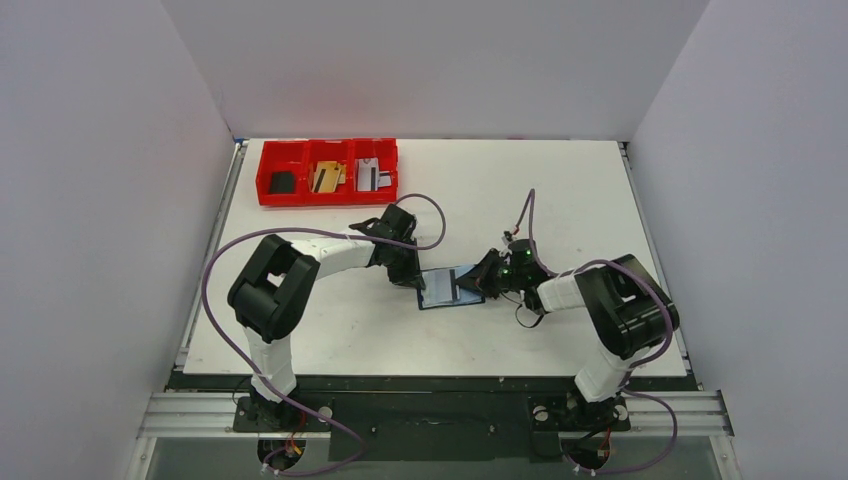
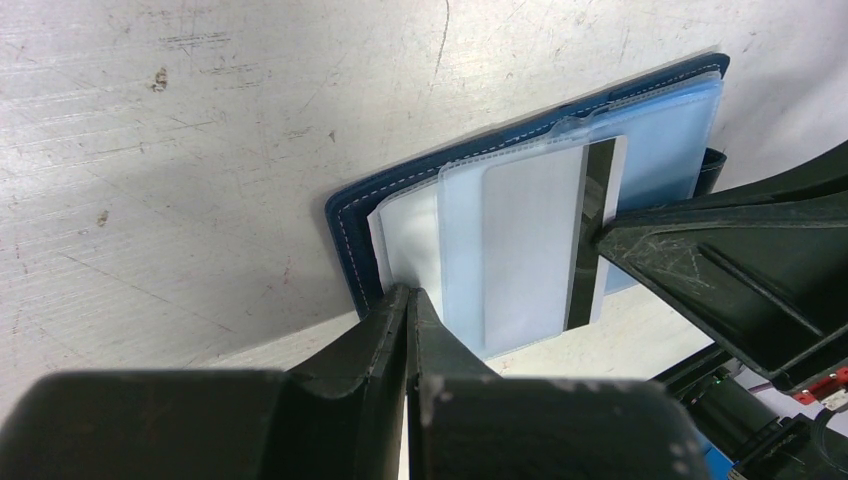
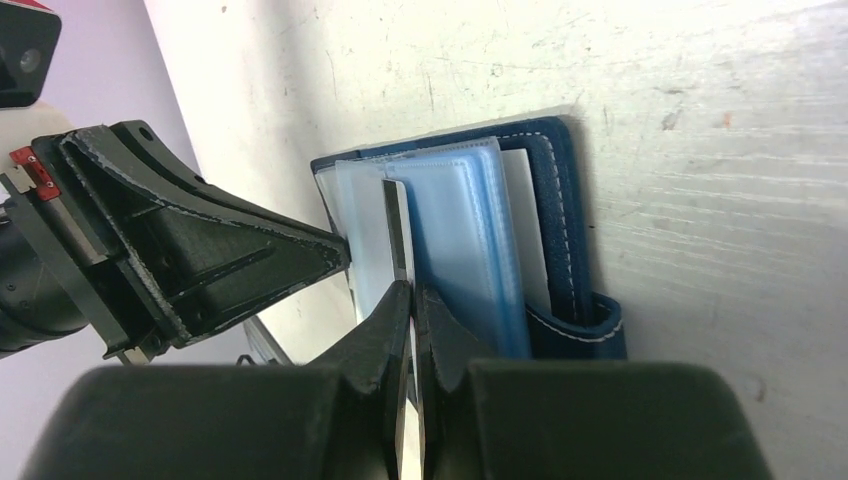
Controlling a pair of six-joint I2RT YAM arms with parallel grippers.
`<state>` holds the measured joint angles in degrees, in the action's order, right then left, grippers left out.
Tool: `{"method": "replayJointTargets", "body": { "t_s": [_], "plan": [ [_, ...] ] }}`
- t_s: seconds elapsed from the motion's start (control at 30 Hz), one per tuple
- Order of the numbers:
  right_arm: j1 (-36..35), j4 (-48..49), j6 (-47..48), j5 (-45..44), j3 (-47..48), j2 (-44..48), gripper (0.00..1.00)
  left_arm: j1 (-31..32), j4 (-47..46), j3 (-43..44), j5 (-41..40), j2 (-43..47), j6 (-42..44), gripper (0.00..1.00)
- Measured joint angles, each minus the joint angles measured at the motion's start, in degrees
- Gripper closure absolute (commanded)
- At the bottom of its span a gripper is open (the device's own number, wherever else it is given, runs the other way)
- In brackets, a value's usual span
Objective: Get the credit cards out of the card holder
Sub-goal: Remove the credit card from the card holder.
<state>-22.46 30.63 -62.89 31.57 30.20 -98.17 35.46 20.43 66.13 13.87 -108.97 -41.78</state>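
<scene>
The card holder [image 1: 445,290], a navy bifold, lies open mid-table with its clear sleeves fanned out [image 2: 350,215] [image 3: 560,200]. A pale silvery credit card [image 2: 530,240] with a black stripe sits partly in one sleeve. My right gripper [image 3: 412,290] [image 1: 482,283] is shut on that card's edge, which shows as a thin strip [image 3: 397,225] between the jaws. My left gripper [image 2: 410,295] [image 1: 410,278] is shut, its tips pressed on the holder's opposite edge, on a white inner sleeve. The two grippers face each other across the holder.
A red three-compartment tray [image 1: 328,198] stands at the back left, holding a black card [image 1: 283,182], a gold card [image 1: 325,177] and a grey card [image 1: 371,177]. White walls enclose the table on three sides.
</scene>
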Motion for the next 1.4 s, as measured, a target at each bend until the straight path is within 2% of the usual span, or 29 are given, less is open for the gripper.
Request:
{"method": "replayJointTargets", "body": {
  "t_s": [1.0,1.13,1.17,1.27,1.4],
  "plan": [
    [4.2,-14.9,8.3,-2.6,0.0,11.5,1.00,0.0,0.7,0.5,-0.3,0.3,0.1,1.00],
    [4.5,-15.9,8.4,-2.6,0.0,12.6,1.00,0.2,3.5,2.2,-2.4,0.3,0.9,0.86],
    [4.5,-16.0,8.4,-2.6,0.0,12.8,1.00,0.1,4.4,2.9,-3.2,0.3,1.2,0.73],
    [4.5,-16.5,8.3,-2.2,0.1,13.3,1.00,-0.3,6.7,4.8,-4.3,0.5,2.0,0.64],
    [4.5,-16.6,7.7,-1.3,0.6,13.6,1.00,-1.5,7.3,5.3,-3.7,3.0,2.0,0.59]
  ]
}}
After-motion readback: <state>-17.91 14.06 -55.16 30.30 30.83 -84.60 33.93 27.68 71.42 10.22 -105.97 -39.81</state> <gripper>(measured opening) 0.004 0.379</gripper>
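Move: The right fingers already pinch the right-hand long edge of the striped credit card; its middle lies about 3 cm to their left, level fore-and-aft and 1 cm lower. The open card holder's middle is some 2 cm left and 2 cm below that hand, its clasp strap about 5 cm to the right and 2 cm down. From the left hand, shut on the holder's left edge, the card lies about 6 cm to the right, and the holder's middle 7 cm right. Keeping its pinch on the card's edge, the right hand draws the card to the right out of the clear sleeve, about 3.5 cm, and climbs some 3 cm, mostly after the pull is under way. The left fingertips keep the holder's left edge down until the card has been pulled, then lift off about 3.5 cm, drifting forward and left as they open partway. ##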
